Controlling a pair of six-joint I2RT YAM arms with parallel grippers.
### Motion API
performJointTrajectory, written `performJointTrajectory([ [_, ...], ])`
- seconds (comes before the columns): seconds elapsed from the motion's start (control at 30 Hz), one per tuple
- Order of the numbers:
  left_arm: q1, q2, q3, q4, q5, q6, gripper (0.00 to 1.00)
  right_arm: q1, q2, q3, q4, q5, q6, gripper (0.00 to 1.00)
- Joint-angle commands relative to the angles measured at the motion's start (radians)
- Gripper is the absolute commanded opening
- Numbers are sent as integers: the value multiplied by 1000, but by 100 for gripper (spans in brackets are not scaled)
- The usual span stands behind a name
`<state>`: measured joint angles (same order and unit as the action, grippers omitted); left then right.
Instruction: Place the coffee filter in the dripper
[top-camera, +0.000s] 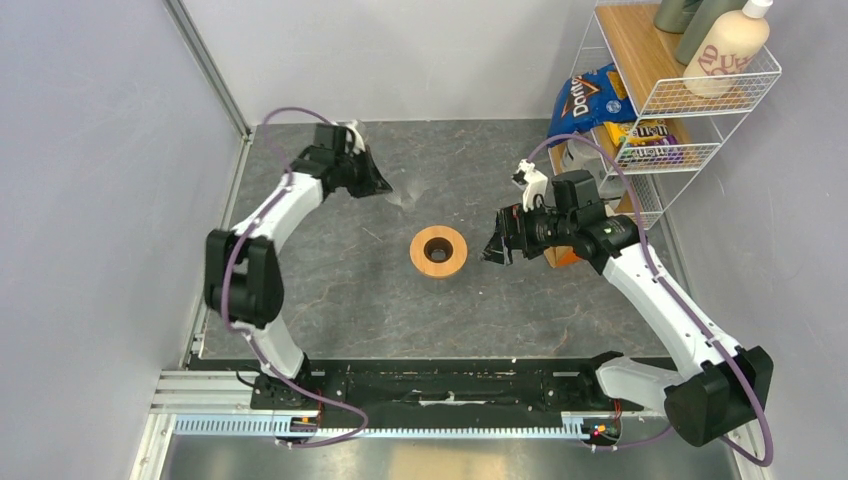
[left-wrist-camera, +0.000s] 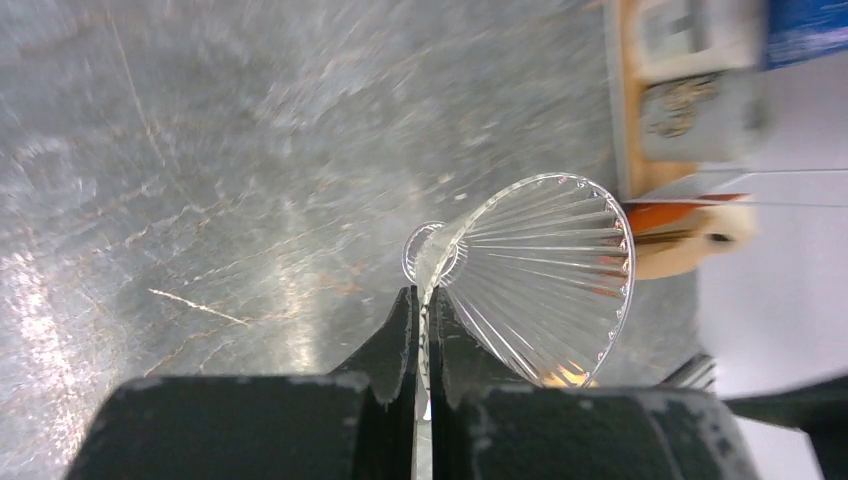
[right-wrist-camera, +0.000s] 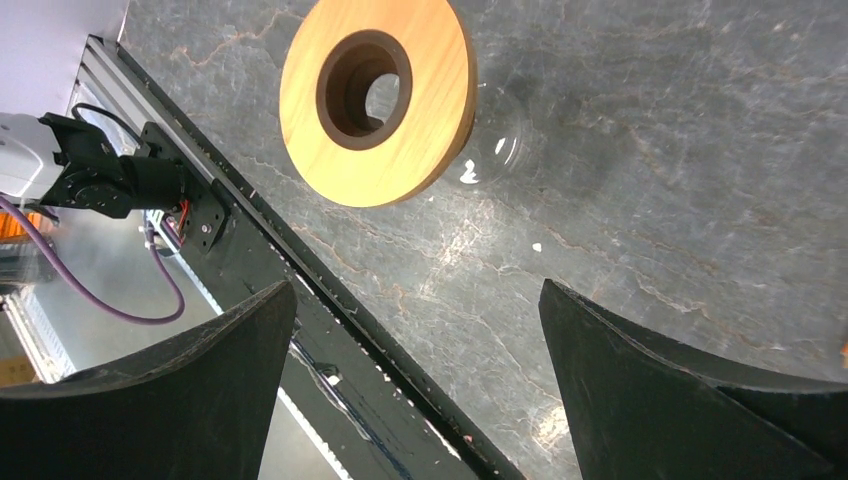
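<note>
The dripper's clear ribbed glass cone (left-wrist-camera: 545, 270) is held up in my left gripper above the dark stone table, faint in the top view (top-camera: 405, 196) at the back. My left gripper (left-wrist-camera: 424, 308) is shut on a thin glass edge at the cone's wide rim; from above the gripper (top-camera: 384, 184) sits just left of the cone. The orange-brown wooden collar (top-camera: 438, 251) sits raised on a clear glass vessel mid-table, apart from the cone, and shows in the right wrist view (right-wrist-camera: 430, 110). My right gripper (right-wrist-camera: 415, 292) stands open and empty just right of the collar (top-camera: 497, 246). The coffee filter is out of view.
A white wire shelf (top-camera: 700, 95) stands at the back right with a blue chip bag (top-camera: 585, 98), a candy bag (top-camera: 648, 140) and bottles (top-camera: 725, 45). The arms' black rail (top-camera: 450, 385) runs along the near edge. Grey walls close in the left and back.
</note>
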<state>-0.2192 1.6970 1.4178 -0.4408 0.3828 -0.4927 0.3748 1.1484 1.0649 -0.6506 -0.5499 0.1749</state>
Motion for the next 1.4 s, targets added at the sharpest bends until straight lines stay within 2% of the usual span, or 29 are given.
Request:
performJointTrajectory([
  [0.0,-9,-221,98,-128,91,-37,2,-5,-58,110,-44,35,-29,99],
  [0.17,-78,-323,71,-245,120,7,2,-6,-92,155,-55,47,-38,99],
  [0.37,-168,-385,-33,-235,140,56,2,-5,-104,151,-57,48,-22,99],
  [0.57,-230,-347,-59,-233,167,111,2,-7,-93,136,-46,35,-13,99],
  [1.37,-279,-213,-36,-245,100,148,2,-7,-64,115,-25,15,-1,99],
])
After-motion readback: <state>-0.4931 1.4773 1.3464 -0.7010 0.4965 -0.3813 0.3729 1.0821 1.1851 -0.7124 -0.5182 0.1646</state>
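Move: The glass dripper cone is already pinched by its rim in the left gripper. The wooden collar it goes to lies about 15 cm back, 13 cm to the right and some 9 cm below that hand. The glass cup stands directly under the collar, and the brown paper filters lie roughly 28 cm to the right of the collar and 3 cm farther out. From the open right hand the collar is about 12 cm left, 2 cm ahead and 11 cm below. Bring the left gripper back about 15 cm and 8 cm to the right in a high arc, rising some 15 cm and sinking again, to carry the glass cone over the wooden collar, then ease down slowly. Turn the wrist about 25 degrees clockwise and keep the pinch. Lift the right hand clear, about 5 cm net, still wide open. ##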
